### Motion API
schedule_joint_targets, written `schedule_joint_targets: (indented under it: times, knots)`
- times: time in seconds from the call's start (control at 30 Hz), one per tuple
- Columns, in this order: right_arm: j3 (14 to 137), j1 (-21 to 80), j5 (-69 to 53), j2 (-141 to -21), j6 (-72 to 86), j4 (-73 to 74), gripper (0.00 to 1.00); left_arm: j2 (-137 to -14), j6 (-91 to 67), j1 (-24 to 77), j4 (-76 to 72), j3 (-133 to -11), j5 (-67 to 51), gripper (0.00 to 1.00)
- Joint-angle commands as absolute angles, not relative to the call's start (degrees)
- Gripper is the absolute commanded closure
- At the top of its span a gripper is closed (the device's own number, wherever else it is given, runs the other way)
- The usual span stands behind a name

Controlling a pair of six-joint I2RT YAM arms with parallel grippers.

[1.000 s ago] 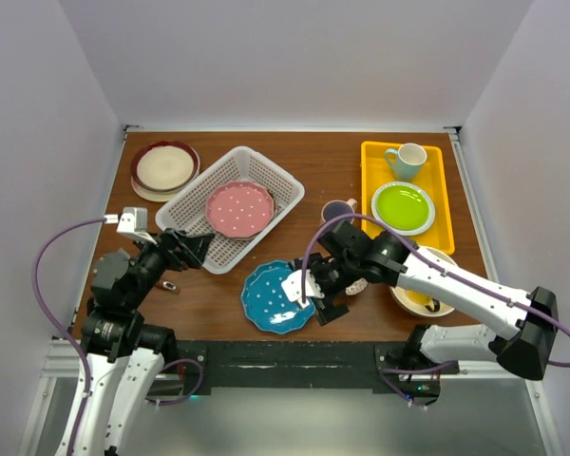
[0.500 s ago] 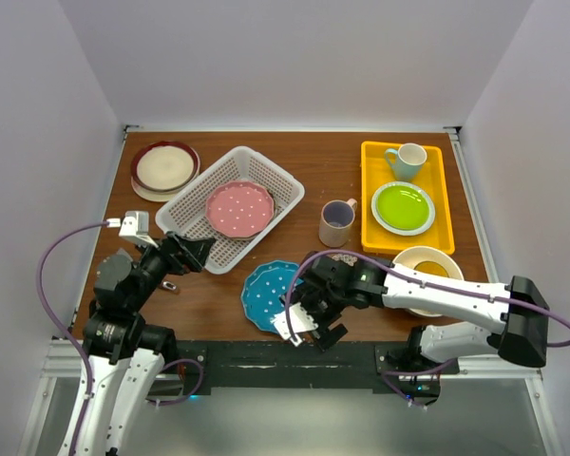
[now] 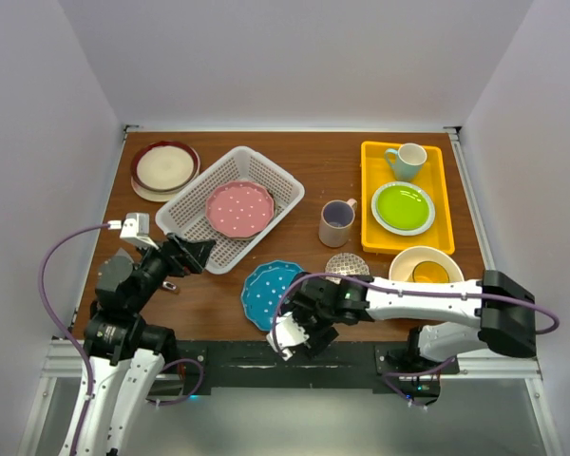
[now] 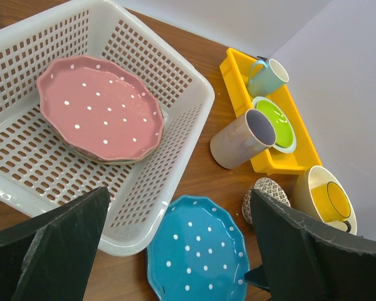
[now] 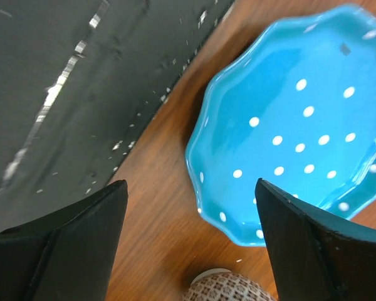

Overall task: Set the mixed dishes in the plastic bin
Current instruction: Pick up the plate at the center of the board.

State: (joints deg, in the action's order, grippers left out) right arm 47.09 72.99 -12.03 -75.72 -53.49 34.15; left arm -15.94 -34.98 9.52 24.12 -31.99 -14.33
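The plastic bin point(image 3: 196, 193) point(image 4: 197, 95) sits at the back left with a pink dotted plate point(image 3: 238, 208) point(image 4: 100, 111) inside. A blue dotted plate point(image 3: 269, 290) point(image 5: 301, 125) point(image 4: 197, 251) lies on the table in front of it. My right gripper point(image 3: 299, 332) point(image 5: 189, 248) is open and low at the plate's near rim; the rim lies partly between its fingers, untouched. My left gripper point(image 3: 187, 252) point(image 4: 178, 251) hovers open by the bin's near corner, holding nothing. A small patterned bowl point(image 3: 347, 265) point(image 5: 229, 290) and a beige mug point(image 3: 337, 222) point(image 4: 244, 138) stand right of the blue plate.
A large cream bowl point(image 3: 420, 256) with a yellow mug inside sits at the right. The yellow tray point(image 3: 444, 195) holds a green plate point(image 3: 403, 206) and a teal mug point(image 3: 407, 160). A dark-rimmed plate on a cream one point(image 3: 164, 167) lies back left. The table's black front edge point(image 5: 62, 94) is next to my right gripper.
My right arm has pulled back toward the near edge, from over the blue plate to its near rim, uncovering the patterned bowl. The left arm has barely moved.
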Motion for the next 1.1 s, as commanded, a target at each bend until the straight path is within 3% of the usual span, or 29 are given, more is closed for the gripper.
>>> schedule_joint_targets:
  times: [0.0, 0.17, 0.33, 0.8, 0.87, 1.0, 1.07]
  knots:
    - [44.48, 74.62, -4.58, -77.60, -51.59, 25.58, 0.19, -15.03, -35.77, 9.67, 23.47, -31.99, -14.33, 0.00]
    - [43.60, 75.06, -3.60, -80.06, -51.07, 23.82, 0.32, -15.12, -35.77, 9.67, 23.38, -31.90, -14.33, 0.00]
    - [43.24, 75.15, -4.83, -81.21, -51.15, 23.99, 0.53, -15.03, -35.95, 9.67, 23.55, -31.82, -14.33, 0.00]
    - [41.92, 76.20, -4.05, -84.64, -51.86, 23.12, 0.74, -14.85, -38.23, 9.67, 22.76, -29.53, -16.26, 0.00]
    - [41.84, 76.46, -3.96, -85.16, -51.86, 23.12, 0.79, -14.94, -38.50, 9.67, 22.85, -29.27, -16.35, 0.00]
    - [42.36, 76.64, -3.95, -84.99, -51.59, 23.73, 1.00, -15.12, -39.29, 9.67, 22.76, -28.74, -16.52, 0.00]
    - [43.06, 76.73, -4.65, -84.55, -51.24, 24.69, 1.00, -15.21, -39.72, 9.67, 22.76, -28.65, -16.61, 0.00]
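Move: The blue plate's middle lies about 8 cm ahead of the right hand, 8 cm to its left and 6 cm below, the near right rim almost under the fingers. The small patterned bowl is some 14 cm ahead and 10 cm right of that hand, the grey mug some 24 cm ahead and 7 cm right. From the left hand the plate is about 16 cm right, 4 cm back and 23 cm below. The right fingertips close on the near right rim of the blue plate and pinch it, going from nearly wide open to almost shut. To get there the hand sinks about 4.5 cm, quickest at first, easing about a centimetre forward, then shifts 1 to 1.5 cm left as the grip tightens. The open left hand lowers some 2 cm late on. ##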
